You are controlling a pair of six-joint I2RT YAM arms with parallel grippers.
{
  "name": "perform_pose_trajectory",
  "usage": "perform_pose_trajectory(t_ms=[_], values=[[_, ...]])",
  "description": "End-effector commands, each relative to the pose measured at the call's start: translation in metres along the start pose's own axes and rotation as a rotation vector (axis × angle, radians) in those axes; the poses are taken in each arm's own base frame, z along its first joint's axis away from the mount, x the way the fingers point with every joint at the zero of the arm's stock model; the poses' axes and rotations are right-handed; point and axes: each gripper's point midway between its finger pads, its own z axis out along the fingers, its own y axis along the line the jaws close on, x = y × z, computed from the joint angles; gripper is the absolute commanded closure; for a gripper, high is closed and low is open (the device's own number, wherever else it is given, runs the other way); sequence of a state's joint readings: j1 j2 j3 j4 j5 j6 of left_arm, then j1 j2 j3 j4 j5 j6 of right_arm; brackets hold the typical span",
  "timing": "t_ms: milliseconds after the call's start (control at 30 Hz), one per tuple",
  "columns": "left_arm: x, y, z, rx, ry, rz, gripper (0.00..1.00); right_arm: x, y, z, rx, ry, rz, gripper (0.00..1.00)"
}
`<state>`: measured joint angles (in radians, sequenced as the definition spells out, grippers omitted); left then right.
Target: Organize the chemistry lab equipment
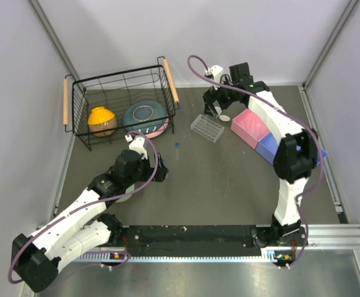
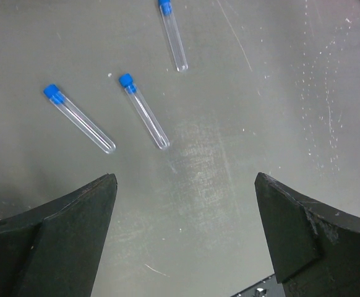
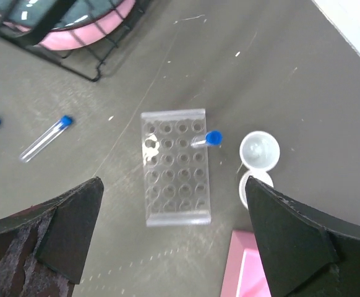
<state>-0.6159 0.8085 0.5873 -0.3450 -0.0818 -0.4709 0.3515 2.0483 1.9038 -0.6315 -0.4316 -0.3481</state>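
Note:
A clear tube rack point(image 3: 175, 185) lies flat on the dark table, also seen from above point(image 1: 206, 128). One blue-capped tube point(image 3: 212, 138) leans in a hole at its far right corner. Two white cups point(image 3: 260, 150) sit touching just right of the rack. My right gripper point(image 3: 172, 181) hangs open above the rack with nothing between its fingers. Two more tubes point(image 3: 45, 137) lie loose to the left. My left gripper point(image 2: 185, 179) stands open above bare table, short of three loose blue-capped tubes point(image 2: 144, 112). In the top view only one tube point(image 1: 177, 149) shows plainly.
A black wire basket point(image 1: 121, 80) at the back left holds an orange bowl point(image 1: 102, 120) and a blue bowl point(image 1: 145, 116) on a pink one. A pink box point(image 1: 249, 127) and a blue box point(image 1: 270, 147) lie right of the rack. Grey walls close in both sides.

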Motion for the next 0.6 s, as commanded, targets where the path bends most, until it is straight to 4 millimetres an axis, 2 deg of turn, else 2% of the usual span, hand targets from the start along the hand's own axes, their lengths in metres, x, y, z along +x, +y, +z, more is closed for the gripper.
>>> perform_pose_trajectory(t_ms=[0, 33, 67, 100, 133, 267, 333, 400, 467, 500, 567], values=[[-0.009, -0.011, -0.003, 0.018, 0.014, -0.093, 0.01, -0.031, 0.030, -0.063, 0.011, -0.104, -0.121, 0.01], [-0.008, -0.011, -0.003, 0.014, 0.024, -0.109, 0.01, -0.015, 0.035, -0.063, 0.003, -0.075, -0.113, 0.01], [-0.007, -0.011, -0.002, 0.008, 0.033, -0.118, 0.01, -0.020, 0.040, -0.083, 0.018, -0.102, -0.138, 0.01], [-0.006, -0.011, -0.001, 0.004, 0.038, -0.135, 0.01, -0.016, 0.045, -0.089, 0.019, -0.102, -0.140, 0.01], [-0.005, -0.010, 0.000, -0.003, 0.043, -0.147, 0.01, 0.002, 0.052, -0.089, 0.004, -0.072, -0.130, 0.01], [0.000, 0.004, 0.013, -0.108, 0.084, -0.194, 0.02, 0.025, 0.081, -0.122, -0.022, -0.091, -0.156, 0.01], [0.008, 0.014, 0.022, -0.187, 0.136, -0.197, 0.02, 0.041, 0.096, -0.138, -0.027, -0.099, -0.162, 0.01], [0.005, 0.018, 0.023, -0.236, 0.165, -0.185, 0.02, 0.060, 0.109, -0.152, -0.037, -0.106, -0.150, 0.01], [0.009, 0.023, 0.028, -0.278, 0.199, -0.176, 0.02, 0.074, 0.113, -0.162, -0.038, -0.115, -0.121, 0.01], [0.009, 0.025, 0.029, -0.291, 0.200, -0.175, 0.02, 0.088, 0.122, -0.167, -0.056, -0.122, -0.107, 0.01], [0.009, 0.031, 0.030, -0.322, 0.192, -0.171, 0.02, 0.102, 0.121, -0.176, -0.047, -0.136, -0.072, 0.01]])
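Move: The middle blue-capped tube lies about 7 cm ahead of the left hand, 2 cm to its right and 13 cm below. The left tube is some 5 cm left of it and 1 cm farther out; the far tube is 6 cm beyond it and 5 cm to its right. From the right hand, the rack is almost straight below, 14 cm down and 1 cm left; the middle tube is about 17 cm back and 17 cm left. Open right hand sweeps back about 20 cm from rack; left tips down, sinking 4 cm towards middle tube. ##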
